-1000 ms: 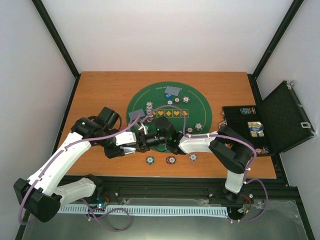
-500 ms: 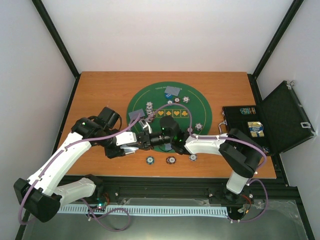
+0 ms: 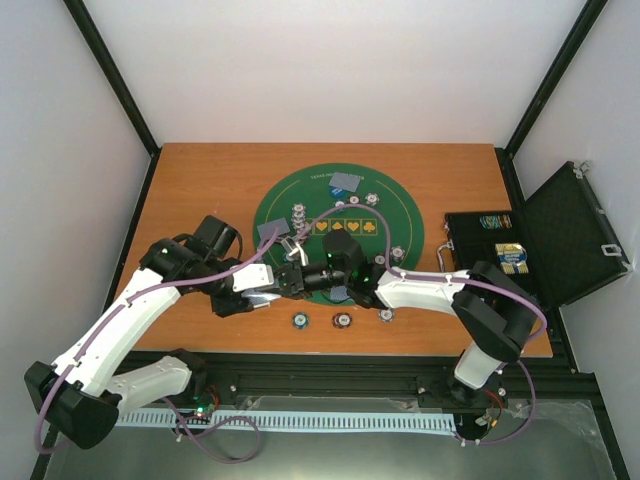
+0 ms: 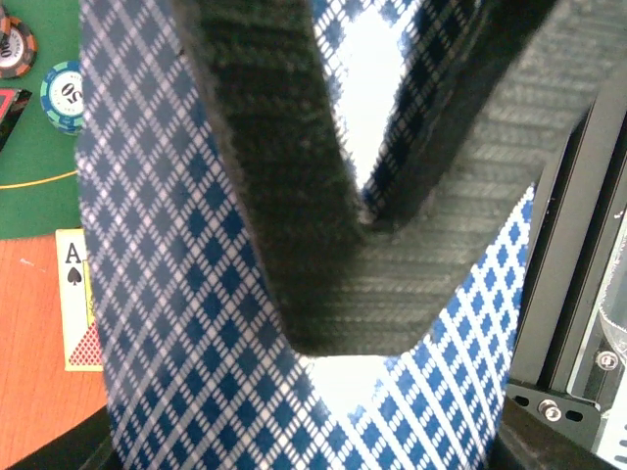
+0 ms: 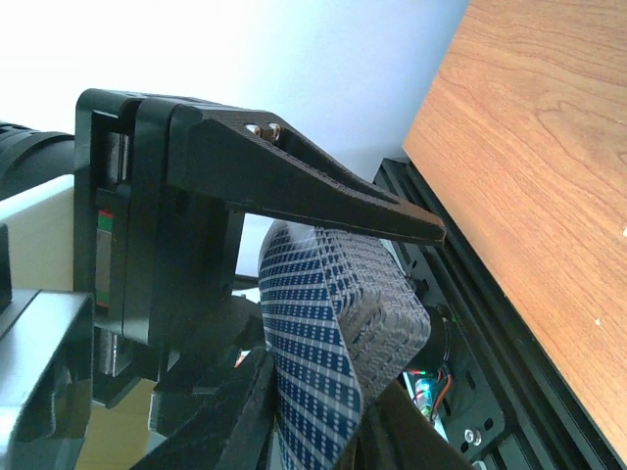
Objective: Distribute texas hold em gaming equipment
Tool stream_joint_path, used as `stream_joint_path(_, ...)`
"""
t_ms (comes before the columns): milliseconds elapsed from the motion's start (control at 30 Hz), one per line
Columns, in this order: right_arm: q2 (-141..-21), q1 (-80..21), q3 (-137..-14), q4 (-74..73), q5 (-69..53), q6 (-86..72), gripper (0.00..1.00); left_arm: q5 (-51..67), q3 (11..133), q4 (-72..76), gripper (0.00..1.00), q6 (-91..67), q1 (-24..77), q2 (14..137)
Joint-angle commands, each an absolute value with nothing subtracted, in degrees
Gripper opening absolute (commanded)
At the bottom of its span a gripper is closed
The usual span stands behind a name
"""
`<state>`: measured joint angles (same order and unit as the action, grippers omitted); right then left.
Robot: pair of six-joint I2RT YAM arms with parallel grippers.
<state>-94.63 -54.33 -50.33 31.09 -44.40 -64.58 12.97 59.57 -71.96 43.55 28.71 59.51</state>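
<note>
My left gripper (image 3: 270,293) is shut on a deck of blue-diamond-backed playing cards (image 4: 176,294) at the near left rim of the green mat (image 3: 400,215). My right gripper (image 3: 297,280) meets it from the right. In the right wrist view its two dark fingers (image 5: 323,206) pinch the deck between them. Those fingers lie across the card backs in the left wrist view. An ace of spades (image 4: 78,313) lies face up on the wood. Striped poker chips (image 3: 342,320) sit along the table's near edge.
Card pairs lie at the mat's far edge (image 3: 346,181) and left edge (image 3: 271,231), with more chips (image 3: 298,215) on the mat. An open black case (image 3: 560,240) holding more pieces stands at the right. The aluminium frame rail (image 5: 460,294) runs just off the table's near edge.
My right arm has drawn back slightly to the right and its jaws have closed on the deck. The left arm and the deck have stayed put.
</note>
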Motion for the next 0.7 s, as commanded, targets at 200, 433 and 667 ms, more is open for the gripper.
stream_joint_path(200,-91.9,-52.2,-49.3,16.5,-40.7,-58.3,0.18,12.8,60.7,-73.3,0.23,43.9,28.8,58.2)
stream_joint_path(433,-92.4,-52.2,-49.9,17.1,-41.7,-58.4,0.43,13.1,61.0,-73.3,0.22,43.7,28.8,58.6)
stream_joint_path(667,-92.8,-52.2,-49.7,19.4,-41.8,-60.0,0.51,12.9,61.2,-73.6,0.22,43.9,28.8,58.4)
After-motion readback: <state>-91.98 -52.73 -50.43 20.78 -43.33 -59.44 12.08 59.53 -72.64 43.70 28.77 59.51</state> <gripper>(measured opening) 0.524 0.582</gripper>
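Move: My left hand, fingers down, already grips the blue-backed deck, whose middle is some 2 cm to its right. From my right hand, which points left with its fingers on the deck's near end, that middle is about 4 cm left, roughly level ahead and 1 cm lower. On the table about 17 cm below it, the red card box lies 10 cm left and 2 cm ahead, and the teal chip stack 3 cm right and 9 cm back. I keep drawing my right hand to the right, away from the deck, with the top card's end still pinched; then I open these fingers to about half and sink some 2 cm as they let go, about 1.5 cm rightward in all. My left hand keeps its hold on the deck, drifts under 1 cm right with the draw, then eases back left. ##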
